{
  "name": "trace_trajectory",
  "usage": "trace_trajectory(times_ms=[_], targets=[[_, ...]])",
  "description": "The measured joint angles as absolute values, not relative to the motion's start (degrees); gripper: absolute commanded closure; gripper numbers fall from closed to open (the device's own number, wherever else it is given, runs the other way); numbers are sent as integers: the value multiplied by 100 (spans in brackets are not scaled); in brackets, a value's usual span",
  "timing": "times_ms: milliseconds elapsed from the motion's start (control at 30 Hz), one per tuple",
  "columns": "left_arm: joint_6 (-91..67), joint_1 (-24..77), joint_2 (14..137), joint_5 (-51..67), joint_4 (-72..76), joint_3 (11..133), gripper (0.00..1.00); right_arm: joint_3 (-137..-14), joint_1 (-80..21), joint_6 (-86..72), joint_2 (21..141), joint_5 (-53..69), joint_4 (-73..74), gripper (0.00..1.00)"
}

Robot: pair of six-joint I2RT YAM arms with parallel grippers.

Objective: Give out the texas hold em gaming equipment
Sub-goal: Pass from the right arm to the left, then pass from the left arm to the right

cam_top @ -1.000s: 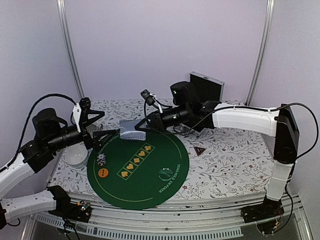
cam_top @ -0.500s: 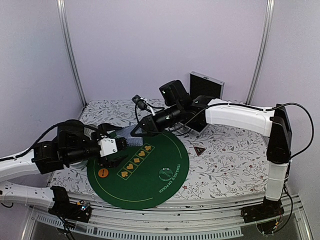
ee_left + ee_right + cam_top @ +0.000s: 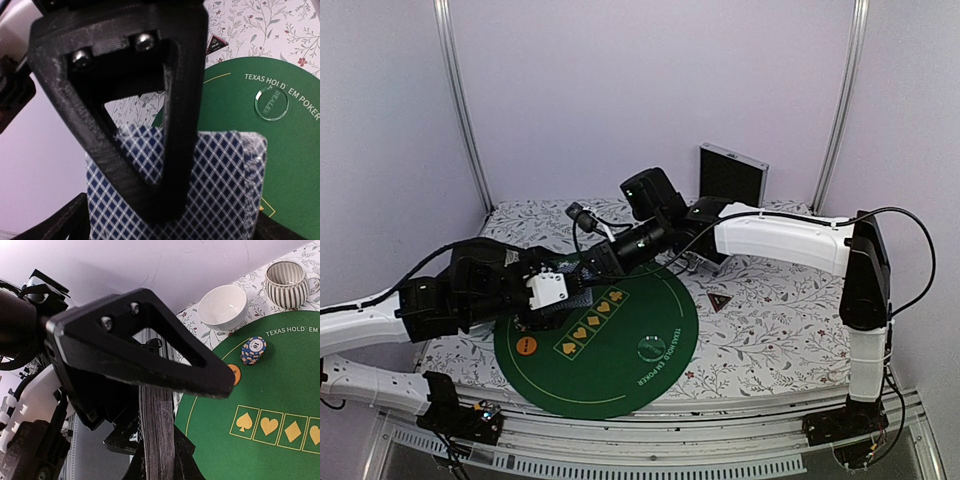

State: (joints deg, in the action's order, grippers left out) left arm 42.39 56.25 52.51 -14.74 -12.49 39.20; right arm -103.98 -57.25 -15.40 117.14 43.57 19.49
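My right gripper [image 3: 588, 266] is shut on a deck of blue-checked playing cards [image 3: 157, 430], held on edge above the far left rim of the green poker mat [image 3: 620, 370]. My left gripper [image 3: 565, 290] is open, and its fingers straddle the same deck [image 3: 220, 185]; one finger [image 3: 150, 165] crosses the card backs. On the mat lie a stack of blue and white chips [image 3: 253, 350], an orange disc [image 3: 526, 346] and a clear dealer disc [image 3: 651, 348]. A small dark triangle [image 3: 720, 301] lies on the floral cloth to the right of the mat.
A white bowl [image 3: 222, 307] and a striped cup [image 3: 287, 284] stand just off the mat's left rim, hidden under my left arm in the top view. A dark open case [image 3: 732, 178] stands at the back of the table.
My left arm has swung in from the left and brought its open fingers around the deck. My right arm has carried the deck leftward and lower, toward it.
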Motion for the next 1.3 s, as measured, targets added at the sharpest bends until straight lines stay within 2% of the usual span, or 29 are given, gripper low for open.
trace_trajectory(times_ms=[267,500,633,733,867,1300], targets=[[4053,5636,5443,-1527,-1461,4040,39,-10464,-5769,-1535,11714,4381,1914,96],[3889,5636,5422,-1470,-1485,4053,45,-10464,-5760,-1487,11721,4307,1949,84],[3809,5636,5336,-1428,-1503,4051,48,-10477,-5776,-1520,11721,4303,1914,69],[3767,5636,5264,-1433,-1466,4049,49,-10506,-5811,-1562,11721,4294,1887,53],[3743,5636,5201,-1433,-1398,4045,50,-10532,-5826,-1669,11747,4263,1828,43],[3686,5634,5201,-1461,-1522,4023,50,-10261,-5714,-2075,11778,4066,1581,38]])
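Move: The deck of cards is pinched in my right fingers, its middle about 3 cm to the left of my right hand, 3 cm back and 2 cm lower. From my left hand, whose open fingers are already around the deck, that middle lies about 1 cm ahead and 2 cm right, about level. From the left hand, some 18 to 20 cm below, the chip stack is about 13 cm left and level fore and aft, the big blind disc 12 cm left and 5 cm back, the dealer disc 15 cm right and 5 cm back. I keep my left hand almost in place, dipping and rising again by barely 1 cm, and close its wide-open fingers to roughly half on the deck. Once they have it, I spread my right fingers from nearly shut to over half open to let go, easing that hand about 1 cm left, then a little over 1 cm forward and slightly down and back right. ##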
